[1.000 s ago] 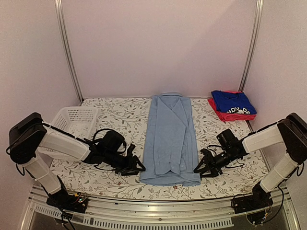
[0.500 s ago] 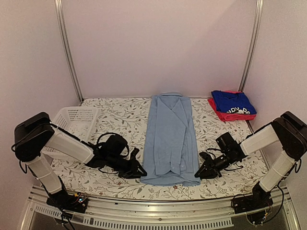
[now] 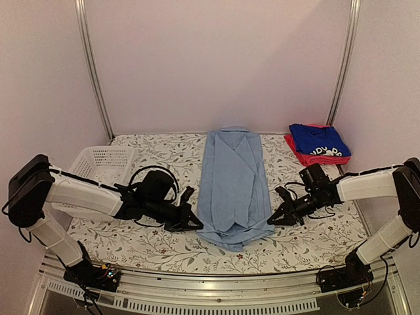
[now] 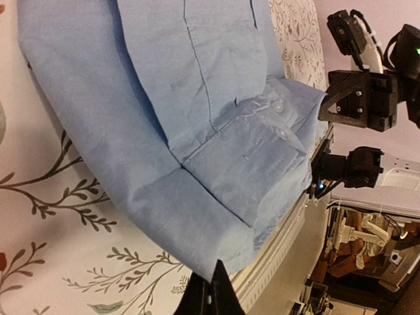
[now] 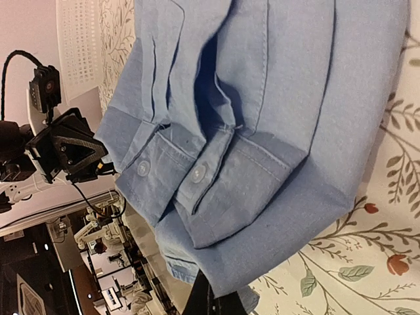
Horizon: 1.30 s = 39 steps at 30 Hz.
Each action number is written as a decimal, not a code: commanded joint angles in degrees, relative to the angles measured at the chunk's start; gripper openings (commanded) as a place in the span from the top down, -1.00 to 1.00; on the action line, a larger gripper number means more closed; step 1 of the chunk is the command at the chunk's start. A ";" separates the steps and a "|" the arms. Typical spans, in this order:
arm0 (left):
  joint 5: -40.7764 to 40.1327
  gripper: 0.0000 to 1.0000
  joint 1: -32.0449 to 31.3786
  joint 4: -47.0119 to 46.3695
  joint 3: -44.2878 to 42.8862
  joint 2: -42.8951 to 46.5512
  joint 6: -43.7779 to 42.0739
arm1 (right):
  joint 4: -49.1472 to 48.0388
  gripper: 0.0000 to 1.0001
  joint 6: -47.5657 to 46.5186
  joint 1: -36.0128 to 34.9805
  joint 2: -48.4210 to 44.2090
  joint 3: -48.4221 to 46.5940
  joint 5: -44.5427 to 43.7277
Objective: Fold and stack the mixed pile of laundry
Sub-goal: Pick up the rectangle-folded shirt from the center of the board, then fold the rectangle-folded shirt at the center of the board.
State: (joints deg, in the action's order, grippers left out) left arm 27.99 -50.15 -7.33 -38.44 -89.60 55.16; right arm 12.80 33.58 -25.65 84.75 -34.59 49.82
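The light-blue collared shirt [image 3: 233, 177] lies lengthwise down the middle of the table, collar at the far end and sleeves folded in. My left gripper [image 3: 195, 225] is shut on its near left hem corner, and my right gripper [image 3: 270, 222] is shut on the near right corner. The hem sags between them. In the left wrist view the shirt [image 4: 197, 131] crosses the middle of the frame and my left gripper [image 4: 213, 289] pinches its edge. In the right wrist view my right gripper [image 5: 210, 298] pinches the hem of the shirt [image 5: 275, 118] below the buttoned cuffs. A folded royal-blue shirt [image 3: 319, 140] rests on a red-pink one [image 3: 307, 159] at the back right.
A white perforated basket [image 3: 102, 164] stands at the left edge, behind my left arm. The floral table cover [image 3: 164, 157] spans the table. Walls with metal rails close the back and both sides. The table's metal front rail [image 3: 216, 282] runs just below the shirt's hem.
Both grippers have gone from open to shut on the shirt's near hem corners and shifted slightly away from the front edge. The hem has lifted at its corners and bunched.
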 commanded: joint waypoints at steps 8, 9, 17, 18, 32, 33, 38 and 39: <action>0.68 1.00 12.48 4.15 -15.23 -6.86 -8.64 | 3.04 1.00 -5.40 6.78 7.08 -16.58 -2.54; 1.05 1.00 13.54 4.29 -17.54 -8.71 -9.40 | 2.91 1.00 -5.80 7.21 9.54 -18.72 -2.58; 3.85 1.00 20.17 5.04 -37.09 -27.19 -12.51 | 0.06 1.00 -6.19 12.68 26.94 -36.18 -3.22; 3.62 1.00 20.66 5.00 -39.95 -29.25 -12.55 | -0.23 1.00 -6.13 12.92 28.54 -38.19 -2.96; 4.06 1.00 24.58 5.28 -56.32 -45.85 -10.92 | -1.57 1.00 -3.69 14.03 46.20 -55.15 -3.58; 4.36 1.00 24.71 5.44 -57.18 -46.66 -11.02 | -1.68 1.00 -3.70 14.23 46.69 -55.06 -3.93; 4.14 1.00 24.83 5.47 -61.06 -49.28 -11.58 | -3.04 1.00 -3.14 14.86 47.58 -55.90 -3.52; 3.61 1.00 24.88 6.07 -61.86 -49.75 -11.61 | -3.23 1.00 -3.03 14.88 47.73 -56.01 -3.55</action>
State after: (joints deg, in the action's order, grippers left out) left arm 31.86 -26.02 -1.80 -96.66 -137.64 44.53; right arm 11.46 30.00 -11.44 131.28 -88.84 46.83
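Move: Both closed grippers already hold the shirt's lower edge, lifted about 5 cm above the table. Its chest lies some 32 cm ahead and 12 cm right of the left hand, and about 31 cm ahead and 11 cm left of the right. The collar is roughly 20 cm farther out beyond the chest. The folded stack stands about 42 cm ahead and 30 cm right of the right hand; the basket is some 25 cm ahead and 41 cm left of the left. Keep both grippers shut on the shirt's lower edge and sweep them forward together, about 30 cm, over the body towards the chest. Lift some 5 cm on the way out, then sink gradually to finish lower than you began, easing off as you arrive and turning each set of fingertips slightly outward over the table, away from the bases. ##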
